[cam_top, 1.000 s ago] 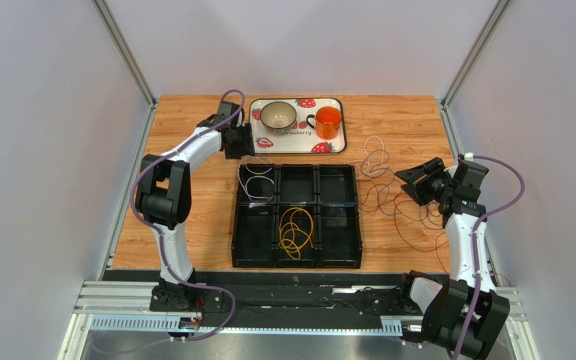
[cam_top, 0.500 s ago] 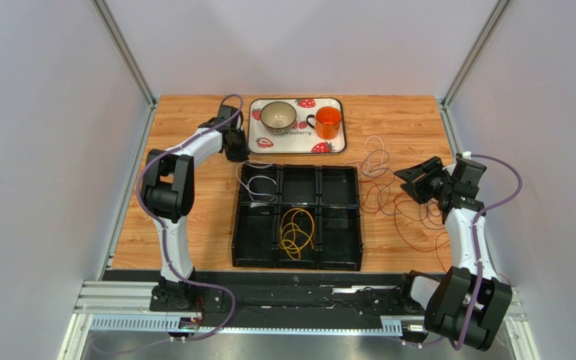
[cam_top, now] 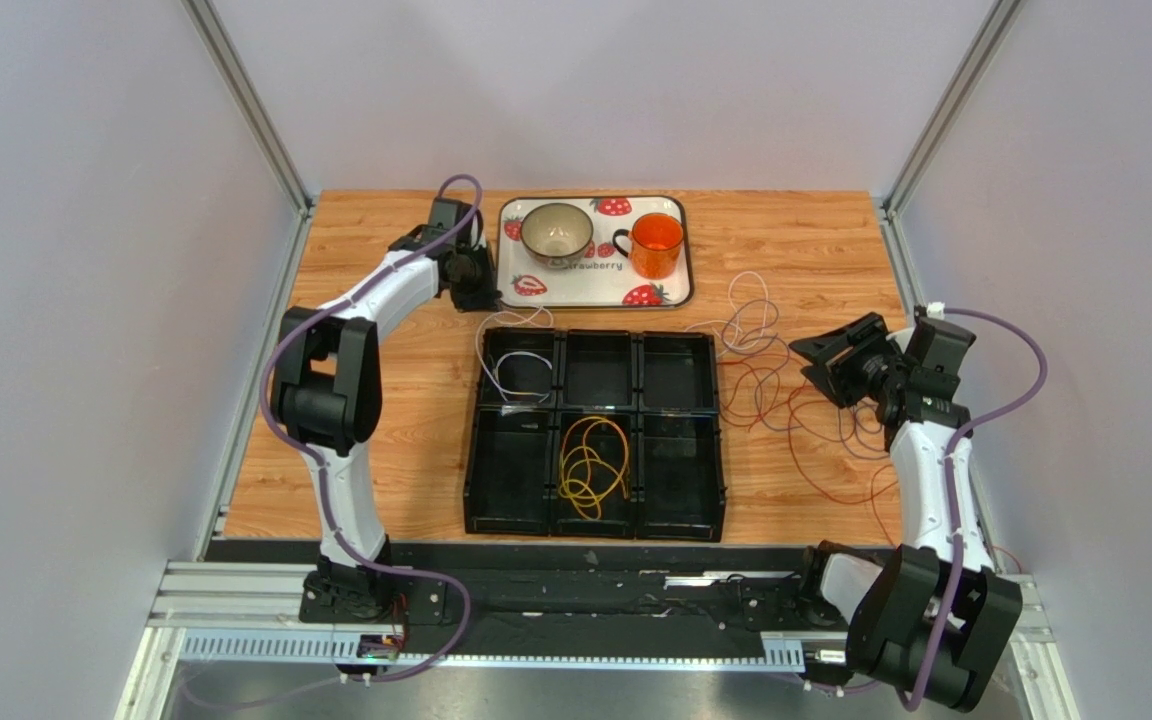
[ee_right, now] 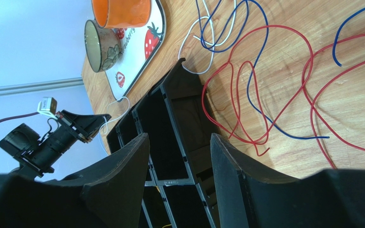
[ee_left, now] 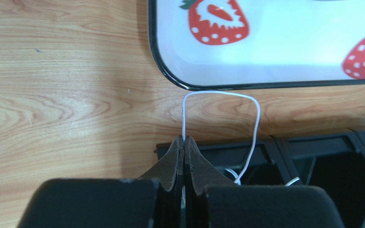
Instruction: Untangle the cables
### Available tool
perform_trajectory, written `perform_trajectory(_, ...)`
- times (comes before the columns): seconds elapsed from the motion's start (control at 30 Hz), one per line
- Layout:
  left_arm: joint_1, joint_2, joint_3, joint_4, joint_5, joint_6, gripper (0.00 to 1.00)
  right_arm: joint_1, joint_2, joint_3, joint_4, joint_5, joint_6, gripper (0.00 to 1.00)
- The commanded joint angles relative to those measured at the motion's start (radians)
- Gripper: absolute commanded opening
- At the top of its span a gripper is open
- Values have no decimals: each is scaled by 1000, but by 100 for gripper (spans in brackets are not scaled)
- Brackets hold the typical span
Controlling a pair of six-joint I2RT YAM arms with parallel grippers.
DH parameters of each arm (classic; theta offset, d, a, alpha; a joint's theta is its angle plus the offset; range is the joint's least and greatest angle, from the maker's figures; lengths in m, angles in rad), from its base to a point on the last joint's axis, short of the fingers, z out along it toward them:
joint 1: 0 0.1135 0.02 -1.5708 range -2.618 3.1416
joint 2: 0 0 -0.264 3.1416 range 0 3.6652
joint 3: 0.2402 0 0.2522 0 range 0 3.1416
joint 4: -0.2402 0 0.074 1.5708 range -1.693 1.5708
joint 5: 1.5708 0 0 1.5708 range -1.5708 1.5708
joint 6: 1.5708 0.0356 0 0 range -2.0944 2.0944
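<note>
My left gripper (cam_top: 473, 288) (ee_left: 184, 138) is shut on a thin white cable (ee_left: 220, 93) between the strawberry tray and the black divided bin (cam_top: 597, 408). From the fingertips that cable arches over the wood and drops into the bin's far-left compartment (cam_top: 515, 368), where more of it lies coiled. A yellow cable (cam_top: 593, 458) is coiled in the near-middle compartment. To the right of the bin, red, blue and white cables (cam_top: 763, 375) lie tangled on the table. My right gripper (cam_top: 826, 365) (ee_right: 179, 137) hangs open beside that tangle, holding nothing. Red cables (ee_right: 265, 57) and a blue cable (ee_right: 246, 28) spread ahead of it.
A strawberry-print tray (cam_top: 597, 278) at the back holds a bowl (cam_top: 555, 230) and an orange mug (cam_top: 657, 240). Grey walls and metal posts close in the wooden table on three sides. The bin's far rim (ee_left: 265, 142) stands just on the near side of my left fingertips.
My left gripper has closed from wide open onto the white cable and shifted slightly toward the tray. The right arm has barely moved.
</note>
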Motion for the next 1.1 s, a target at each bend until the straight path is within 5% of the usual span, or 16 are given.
perform_trajectory(0.0,2,-147,-1,12,42,8,0,6,-52,15,-14,-18,-18,54)
perform_trajectory(0.43,-59,-373,-187,-37,-15,-1,0,6,-156,25,-69,-30,5,54)
perform_trajectory(0.77,-106,-374,-302,-40,-114,-24,0,7,-196,33,-103,-37,5,54)
perform_trajectory(1.07,-183,-307,-230,-118,-225,-31,0,7,-208,33,-112,-40,5,54)
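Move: The left hand, with the white cable already pinched, hovers low beyond the black bin. Its far-left compartment, where most of that cable lies, has its middle about 10 cm back, 4 cm right and slightly lower. The tray's middle is some 12 cm ahead and 15 cm right, the bowl 14 cm ahead and 9 cm right. From the idle right hand that compartment lies roughly 42 cm left, 6 cm ahead and 11 cm below. Keeping its pinch on the white cable, the left hand lifts about 9 cm to bring the end up from beyond the bin, then swings back over the far wall and sinks some 7 cm above the far-left compartment, ending about 10 cm nearer the base. The fingers stay shut. The empty right hand eases up and back about 4 cm, away from the table. ##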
